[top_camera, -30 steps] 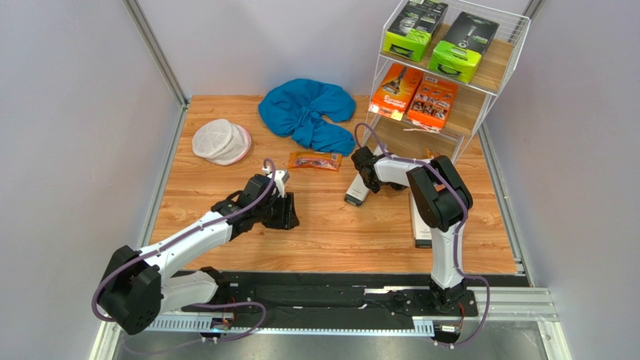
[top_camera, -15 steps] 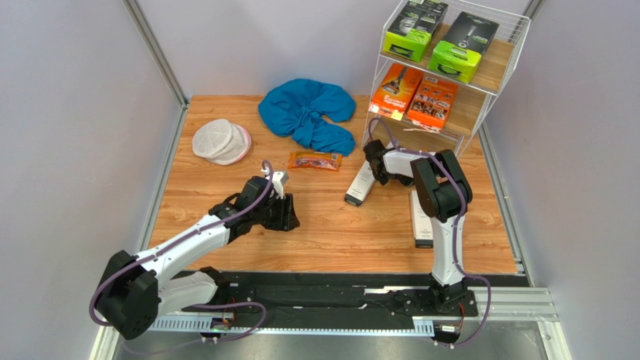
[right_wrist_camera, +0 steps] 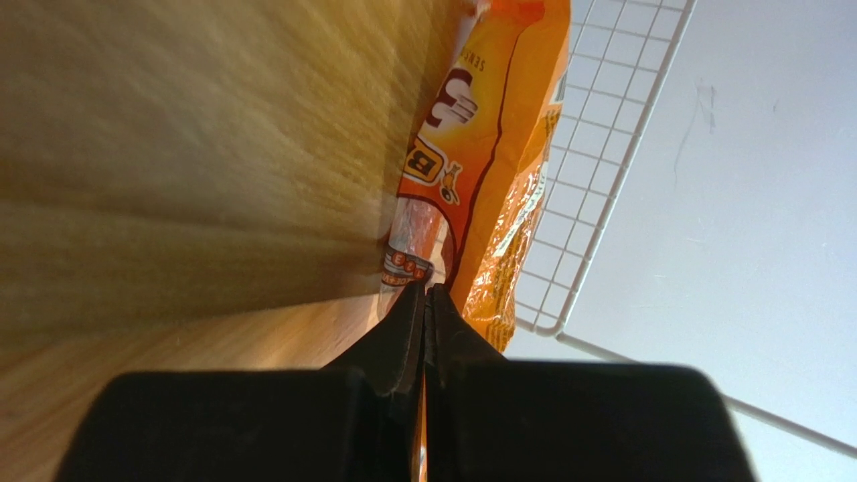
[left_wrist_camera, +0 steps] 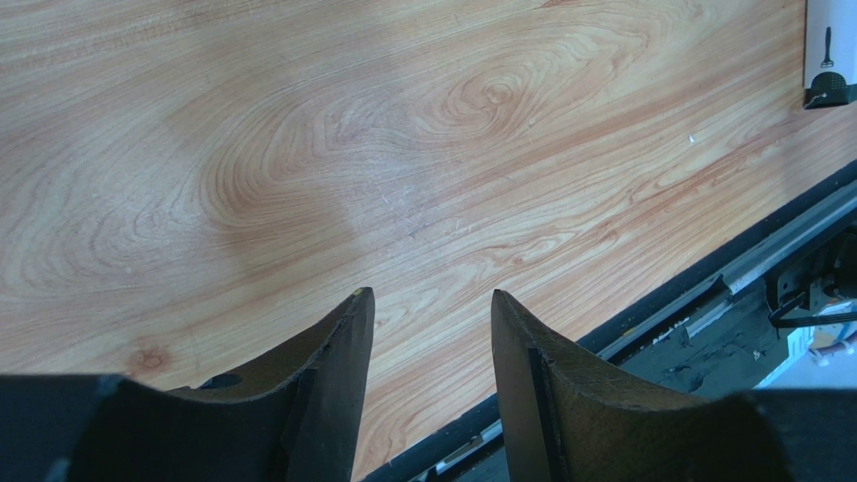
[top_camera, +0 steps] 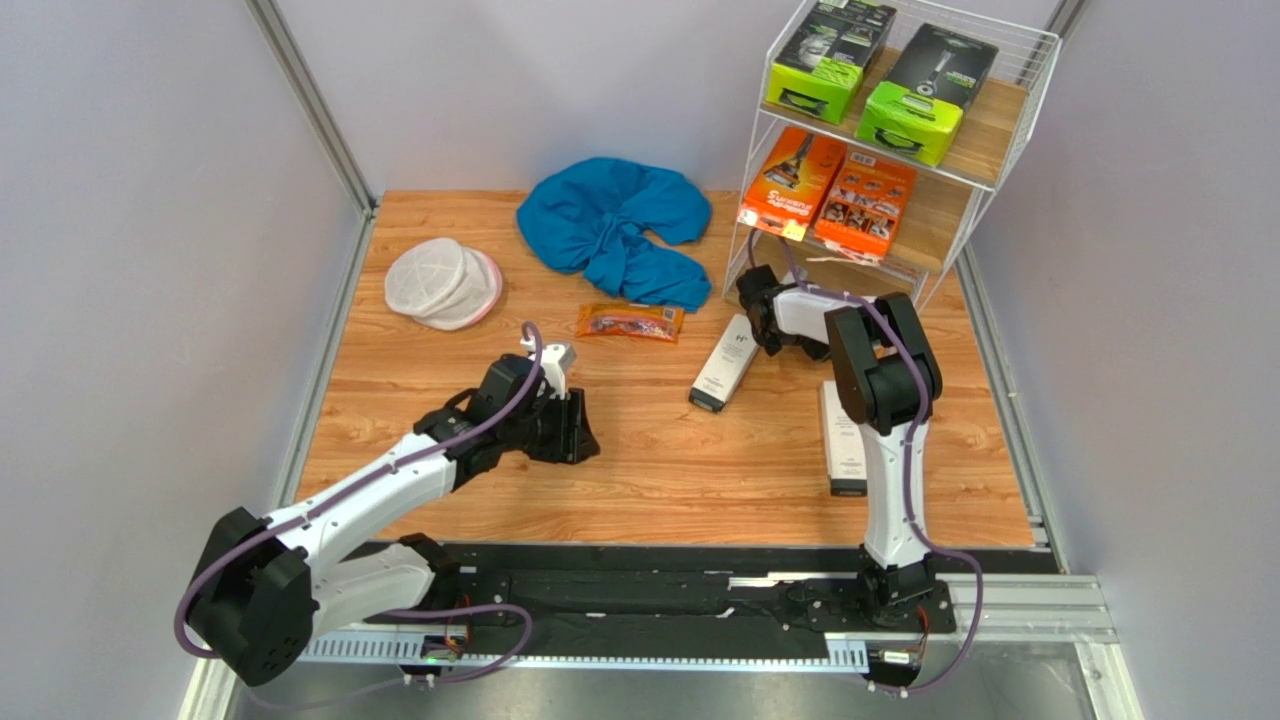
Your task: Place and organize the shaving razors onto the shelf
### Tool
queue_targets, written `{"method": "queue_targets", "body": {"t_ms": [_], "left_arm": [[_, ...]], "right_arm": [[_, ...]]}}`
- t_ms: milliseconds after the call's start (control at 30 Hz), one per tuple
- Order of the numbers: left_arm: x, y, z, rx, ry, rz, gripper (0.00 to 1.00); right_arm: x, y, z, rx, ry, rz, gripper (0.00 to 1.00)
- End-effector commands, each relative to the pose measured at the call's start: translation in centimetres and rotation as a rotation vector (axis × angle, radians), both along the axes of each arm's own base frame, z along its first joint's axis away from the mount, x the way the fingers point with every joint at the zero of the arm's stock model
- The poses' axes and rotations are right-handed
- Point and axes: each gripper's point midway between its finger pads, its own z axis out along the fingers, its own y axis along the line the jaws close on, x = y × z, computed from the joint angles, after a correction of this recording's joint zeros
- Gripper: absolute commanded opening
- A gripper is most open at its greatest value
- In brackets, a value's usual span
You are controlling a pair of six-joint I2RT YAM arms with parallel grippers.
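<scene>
My right gripper [top_camera: 760, 294] is at the left foot of the white wire shelf [top_camera: 984, 143], reaching in over its lowest board. In the right wrist view its jaws [right_wrist_camera: 426, 289] are shut on the edge of an orange-trimmed bag of razors [right_wrist_camera: 483, 151], which lies against the shelf's wire side [right_wrist_camera: 604, 131]. Two lime-green boxes [top_camera: 824, 60] stand on the top tier and two orange cartons [top_camera: 793, 177] on the middle one. On the table lie two slim white boxes [top_camera: 726, 363] [top_camera: 842, 435] and another orange-trimmed bag [top_camera: 631, 320]. My left gripper [top_camera: 579, 435] [left_wrist_camera: 431, 293] hovers open over bare wood, nothing between its fingers.
A blue cloth [top_camera: 616, 225] lies at the back centre and a round white mesh pouch [top_camera: 440, 282] at the back left. The black rail runs along the near table edge [left_wrist_camera: 704, 291]. One white box's end [left_wrist_camera: 830, 50] shows at the top right of the left wrist view.
My right gripper has moved back and to the right, from beside the slanted white box to the shelf's foot, still shut. The left arm has barely moved.
</scene>
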Motion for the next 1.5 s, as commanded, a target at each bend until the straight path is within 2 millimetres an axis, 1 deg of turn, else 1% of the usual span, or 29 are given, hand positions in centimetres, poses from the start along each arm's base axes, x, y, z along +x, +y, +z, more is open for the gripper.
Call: {"method": "queue_targets", "body": {"t_ms": [0, 167, 267, 400, 500, 600, 667, 700, 733, 767, 800, 900, 1033, 1067, 1100, 1133, 1167, 1200, 1233, 1267, 1300, 1333, 1400, 1433, 1467], "left_arm": [[0.2, -0.3, 0.8, -0.036, -0.014, 0.001, 0.55], [0.0, -0.3, 1.1, -0.039, -0.013, -0.002, 0.55], [0.1, -0.2, 1.1, -0.033, -0.015, -0.002, 0.55], [0.1, -0.4, 1.2, -0.032, -0.012, -0.007, 0.55], [0.1, -0.4, 1.2, -0.032, -0.007, -0.010, 0.55], [0.2, -0.4, 1.2, -0.033, -0.008, -0.008, 0.55], [0.2, -0.6, 1.2, -0.039, -0.004, -0.009, 0.55], [0.1, -0.7, 1.1, -0.041, 0.001, -0.012, 0.55], [0.1, -0.7, 1.1, -0.043, 0.004, -0.011, 0.54], [0.0, -0.8, 1.1, -0.047, 0.007, -0.012, 0.54], [0.0, -0.8, 1.0, -0.049, 0.009, -0.014, 0.54], [0.0, -0.9, 1.0, -0.059, 0.012, -0.011, 0.54], [-0.2, -0.9, 1.0, -0.069, 0.014, -0.008, 0.54], [-0.2, -0.9, 1.0, -0.069, 0.016, -0.005, 0.54], [-0.2, -0.8, 0.9, -0.066, 0.016, -0.003, 0.54], [-0.3, -0.8, 0.8, -0.065, 0.019, -0.003, 0.54], [-0.3, -0.8, 0.8, -0.066, 0.019, 0.000, 0.54], [-0.2, -0.8, 0.8, -0.065, 0.018, 0.002, 0.54], [-0.2, -0.7, 0.8, -0.063, 0.021, 0.006, 0.54], [-0.2, -0.7, 0.8, -0.058, 0.021, 0.009, 0.54], [-0.1, -0.6, 0.8, -0.052, 0.019, 0.014, 0.54], [0.0, -0.5, 0.7, -0.042, 0.022, 0.016, 0.54], [0.7, -0.4, 1.2, -0.025, 0.006, 0.029, 0.54], [0.9, -0.3, 1.0, -0.006, 0.011, 0.031, 0.55], [1.5, -0.5, 1.6, -0.006, -0.002, 0.038, 0.56]], "right_arm": [[2.1, 0.1, 0.6, 0.005, -0.043, -0.001, 0.00], [3.5, -0.4, 0.8, 0.013, -0.056, -0.014, 0.00], [3.9, -0.5, 1.0, 0.023, -0.068, -0.020, 0.00], [4.3, -0.7, 0.8, 0.033, -0.067, -0.027, 0.00], [4.0, -0.5, 0.3, 0.050, -0.058, -0.030, 0.00], [3.4, 0.0, 0.5, 0.067, -0.065, -0.022, 0.00], [2.7, 0.5, 0.8, 0.087, -0.079, -0.019, 0.00], [2.5, 0.8, 1.5, 0.104, -0.095, -0.018, 0.00], [2.0, 1.0, 1.1, 0.126, -0.094, -0.021, 0.00], [1.7, 1.6, 1.3, 0.135, -0.092, -0.012, 0.00], [1.5, 1.8, 1.7, 0.141, -0.103, -0.009, 0.00], [1.1, 3.0, 1.7, 0.179, -0.107, 0.004, 0.00], [0.8, 5.1, 0.9, 0.249, -0.093, 0.030, 0.00], [0.5, 6.1, 0.7, 0.258, -0.081, 0.048, 0.00], [0.3, 6.5, 0.4, 0.263, -0.073, 0.056, 0.00], [0.0, 7.6, 0.0, 0.279, -0.056, 0.075, 0.00], [-0.3, 8.0, -0.3, 0.283, -0.054, 0.075, 0.00], [-0.9, 8.2, -0.6, 0.284, -0.044, 0.076, 0.00], [-1.3, 8.9, -0.9, 0.303, -0.023, 0.092, 0.00], [-1.9, 9.3, -1.3, 0.328, -0.028, 0.076, 0.00], [-2.7, 9.4, -1.5, 0.349, -0.032, 0.063, 0.00], [-3.3, 10.1, -1.8, 0.380, -0.025, 0.064, 0.00], [-4.9, 10.6, -1.8, 0.422, -0.018, 0.057, 0.00], [-5.6, 11.6, -1.9, 0.445, -0.004, 0.076, 0.00], [-6.3, 12.0, -1.8, 0.452, 0.000, 0.085, 0.00]]}}
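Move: The bagged razors I put on the bottom shelf start right at my right fingertips. Their middle is about 7 cm ahead, 2 cm to the right and about level with me. The right-hand carton lies some 15 cm back and 5 cm to the left of my right hand, and the left-hand carton some 22 cm to the left and 5 cm back, both about 3 cm lower. From my left hand the bagged razors are some 26 cm ahead, 47 cm to the right and slightly lower. With my right fingers still shut, I nudge forward about 3.5 cm against the near end of the bagged razors, into the bottom shelf. Then I pull back out, clear of the bag, and sweep some 9 cm left towards the left-hand carton while sinking about 3 cm, my fingers tipping roughly 15 degrees further down. ##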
